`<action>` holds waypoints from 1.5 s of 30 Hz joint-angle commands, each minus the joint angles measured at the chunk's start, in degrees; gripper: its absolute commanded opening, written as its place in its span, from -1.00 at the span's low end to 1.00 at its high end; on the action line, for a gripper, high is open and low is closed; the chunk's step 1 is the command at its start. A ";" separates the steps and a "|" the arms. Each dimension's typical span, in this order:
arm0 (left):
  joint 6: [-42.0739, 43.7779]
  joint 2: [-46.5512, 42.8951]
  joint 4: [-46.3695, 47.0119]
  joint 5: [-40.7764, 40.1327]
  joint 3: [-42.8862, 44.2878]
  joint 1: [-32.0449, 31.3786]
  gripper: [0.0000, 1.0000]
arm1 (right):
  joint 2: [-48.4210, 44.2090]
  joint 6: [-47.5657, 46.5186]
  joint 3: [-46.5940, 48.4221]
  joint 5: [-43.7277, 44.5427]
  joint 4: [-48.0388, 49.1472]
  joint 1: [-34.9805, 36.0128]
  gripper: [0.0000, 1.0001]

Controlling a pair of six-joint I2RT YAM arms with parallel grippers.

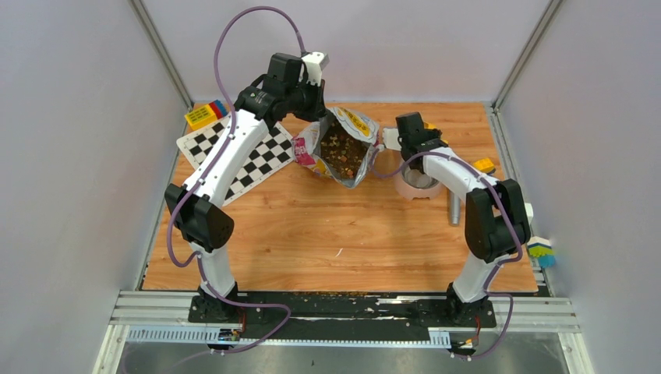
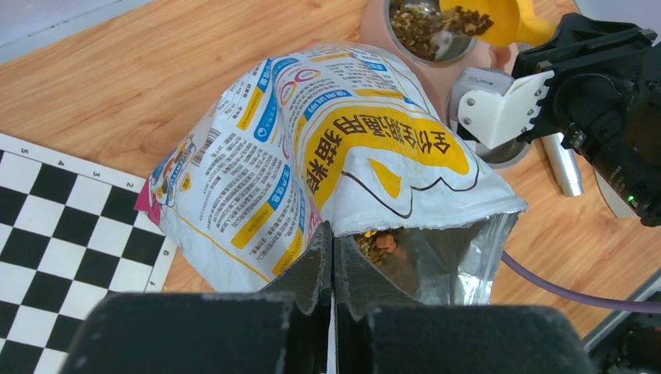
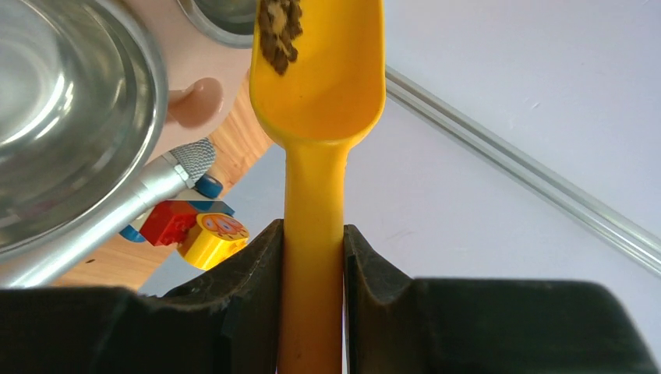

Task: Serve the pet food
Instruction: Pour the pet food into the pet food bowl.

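Observation:
The pet food (image 2: 379,241) shows as brown kibble inside the open cartoon-cat bag (image 2: 335,148), which stands at the back middle of the table (image 1: 343,148). My left gripper (image 2: 333,234) is shut on the bag's upper rim, at the bag's far left corner in the top view (image 1: 319,109). My right gripper (image 3: 312,238) is shut on the handle of a yellow scoop (image 3: 319,86). Some kibble (image 3: 281,27) lies at the scoop's far end. The scoop (image 2: 499,19) hangs over a steel bowl (image 2: 425,35) that holds kibble.
The bowls sit in a pink feeder (image 1: 417,185); a second, empty steel bowl (image 3: 62,117) is nearer my right wrist. A metal cylinder (image 1: 454,206) lies beside the feeder. A chessboard (image 1: 242,156) and toy bricks (image 1: 206,114) are at the left, and more bricks (image 3: 195,227) at the right.

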 commanded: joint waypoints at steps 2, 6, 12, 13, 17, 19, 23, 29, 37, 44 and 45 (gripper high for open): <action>-0.45 -3.84 3.67 -1.83 0.46 1.23 -1.00 | -0.07 -8.35 -0.26 5.62 6.47 1.16 -1.00; -0.31 -4.00 3.71 -1.88 0.42 1.23 -1.00 | -0.59 -12.67 -1.47 6.49 8.86 1.90 -1.00; -0.28 -3.98 3.66 -1.86 0.31 1.23 -1.00 | -0.83 -16.90 -2.91 7.33 12.10 2.42 -1.00; -0.32 -3.93 3.67 -1.84 0.35 1.23 -1.00 | -0.77 -17.30 -3.02 7.53 12.33 2.46 -1.00; -0.35 -3.82 3.62 -1.70 0.48 1.23 -1.00 | -0.57 -18.01 -3.16 8.49 12.54 2.48 -1.00; -0.42 -3.73 3.36 -1.47 1.19 1.23 -1.00 | -0.94 -16.36 -2.63 8.77 11.76 2.41 -1.00; -0.11 -4.22 3.49 -1.72 1.60 1.25 -1.00 | -3.16 -2.79 3.35 5.13 -0.30 1.36 -1.00; -0.03 -3.88 3.85 -1.94 2.09 1.23 -1.00 | -11.37 19.56 9.22 -8.72 -16.18 -2.86 -1.00; -0.37 -4.17 4.87 -0.85 -0.50 1.23 -1.00 | -21.83 37.62 16.41 -32.53 -29.30 -8.89 -1.00; -0.49 -3.71 5.09 -0.17 -0.80 1.23 -1.00 | -28.00 44.85 23.00 -52.27 -33.84 -8.01 -1.00; -0.54 -3.62 5.08 -0.08 -0.96 1.23 -1.00 | -28.05 45.49 24.50 -54.39 -35.36 -7.63 -1.00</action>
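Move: The far pet food bowl, under the tipped yellow scoop head, lies about 11 cm ahead of the right hand, 6 cm to its left and 13 cm below. The near empty bowl is some 2 cm back and 5 cm left of this hand; the microphone lies about 5 cm back and 4 cm right, the pet food bag roughly 4 cm ahead and 29 cm left. From the left hand, the far bowl is about 15 cm ahead, 25 cm right and well below. The scoop, still held in the right fingers over the far bowl, is rolled a little further (left side dropping) to shed its last pellets, the hand rising barely 2 cm. Then the right hand rolls it back the other way by some 70 degrees and pulls it fast away from the bowl, up about 15 cm and back 10 cm, finally swinging left. ##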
